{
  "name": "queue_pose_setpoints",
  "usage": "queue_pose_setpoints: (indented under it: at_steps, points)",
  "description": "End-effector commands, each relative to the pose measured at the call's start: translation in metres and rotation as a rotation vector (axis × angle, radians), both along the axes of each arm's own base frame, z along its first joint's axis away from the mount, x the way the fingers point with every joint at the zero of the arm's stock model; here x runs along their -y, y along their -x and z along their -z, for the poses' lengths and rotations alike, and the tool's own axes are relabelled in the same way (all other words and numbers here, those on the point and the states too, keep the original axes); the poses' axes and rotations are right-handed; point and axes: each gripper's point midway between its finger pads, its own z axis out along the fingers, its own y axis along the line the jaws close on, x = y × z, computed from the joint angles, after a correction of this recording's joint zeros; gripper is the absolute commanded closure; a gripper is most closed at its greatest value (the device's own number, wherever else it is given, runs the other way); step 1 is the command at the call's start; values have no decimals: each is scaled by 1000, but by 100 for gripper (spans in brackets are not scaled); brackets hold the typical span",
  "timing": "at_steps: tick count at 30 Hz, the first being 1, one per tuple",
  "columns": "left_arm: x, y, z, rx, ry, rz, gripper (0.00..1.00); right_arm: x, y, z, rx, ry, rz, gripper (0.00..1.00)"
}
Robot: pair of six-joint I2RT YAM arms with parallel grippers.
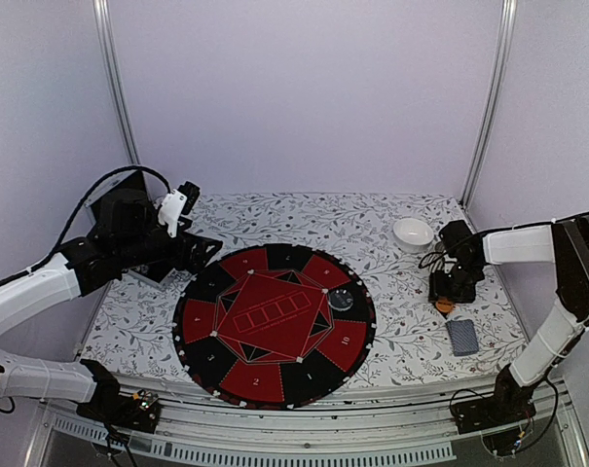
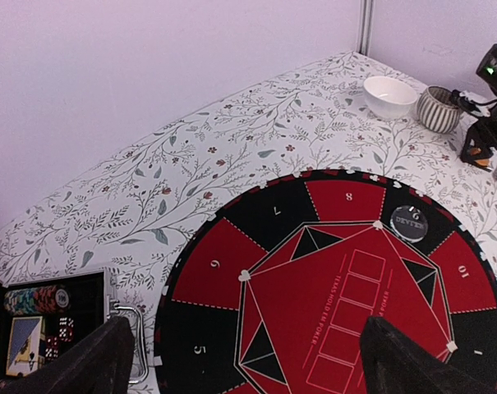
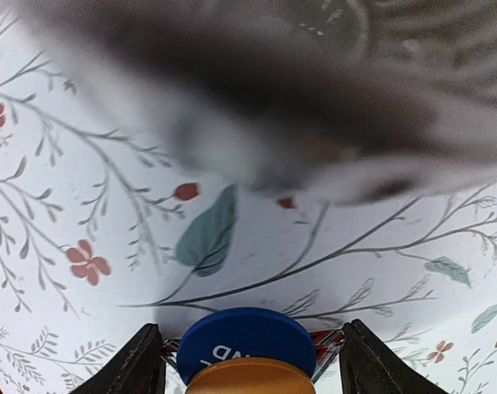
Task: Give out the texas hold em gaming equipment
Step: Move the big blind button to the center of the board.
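In the right wrist view a blue disc button (image 3: 246, 341) lies on the cloth with an orange disc button (image 3: 252, 379) over its near side. A black-red triangle marker (image 3: 326, 345) lies under them. My right gripper (image 3: 251, 327) is low and closed on this stack, one finger on each side, and the marker's corners reach the fingers. From above, the orange disc (image 1: 444, 305) shows just below that gripper (image 1: 447, 295). The grey-blue card deck (image 1: 461, 337) lies nearer. My left gripper (image 2: 248, 369) hangs open and empty over the round mat (image 1: 275, 326).
A white bowl (image 2: 390, 96) and a ribbed grey cup (image 2: 439, 109) stand at the back right. A round dealer button (image 2: 409, 222) sits on the mat. An open black case (image 2: 34, 328) with stacked chips lies left of the mat. White walls enclose the table.
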Motion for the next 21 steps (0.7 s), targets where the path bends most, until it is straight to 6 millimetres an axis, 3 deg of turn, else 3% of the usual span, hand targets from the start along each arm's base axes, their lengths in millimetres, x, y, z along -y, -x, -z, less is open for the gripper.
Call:
queue_pose_setpoints:
  at_steps: [1, 8, 14, 21]
  points:
    - [2, 3, -5, 31, 0, 13, 2, -37, 16, 8, -66, -30, -75, 53]
    - [2, 3, -5, 31, 1, 14, 2, -101, 37, 19, -145, -17, -236, 50]
    - [2, 3, -4, 31, -2, 13, 2, -146, 44, 15, -170, -42, -365, 48]
    - [2, 2, -2, 27, -3, 14, 2, -161, 55, 21, -216, -38, -439, 39]
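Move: The blue and orange big blind button is already between the right fingers; the board's centre, where it is going, is about 52 cm to that hand's left, 3 cm nearer the base and 1 cm lower. The clear dealer button lies 32 cm left and 2 cm ahead, the card deck 12 cm back and 4 cm right, the striped cup 14 cm ahead and 2 cm right. From the left hand, the centre is some 17 cm right, 3 cm back and 24 cm down. The big blind button, still pinched by the right fingers, is carried left towards the board's near rim and centre, about 16 cm at one low, level height just over the cloth, drawing back slightly as it goes. The wrist turns some 20 degrees counter-clockwise, and the hand slows at the end. ##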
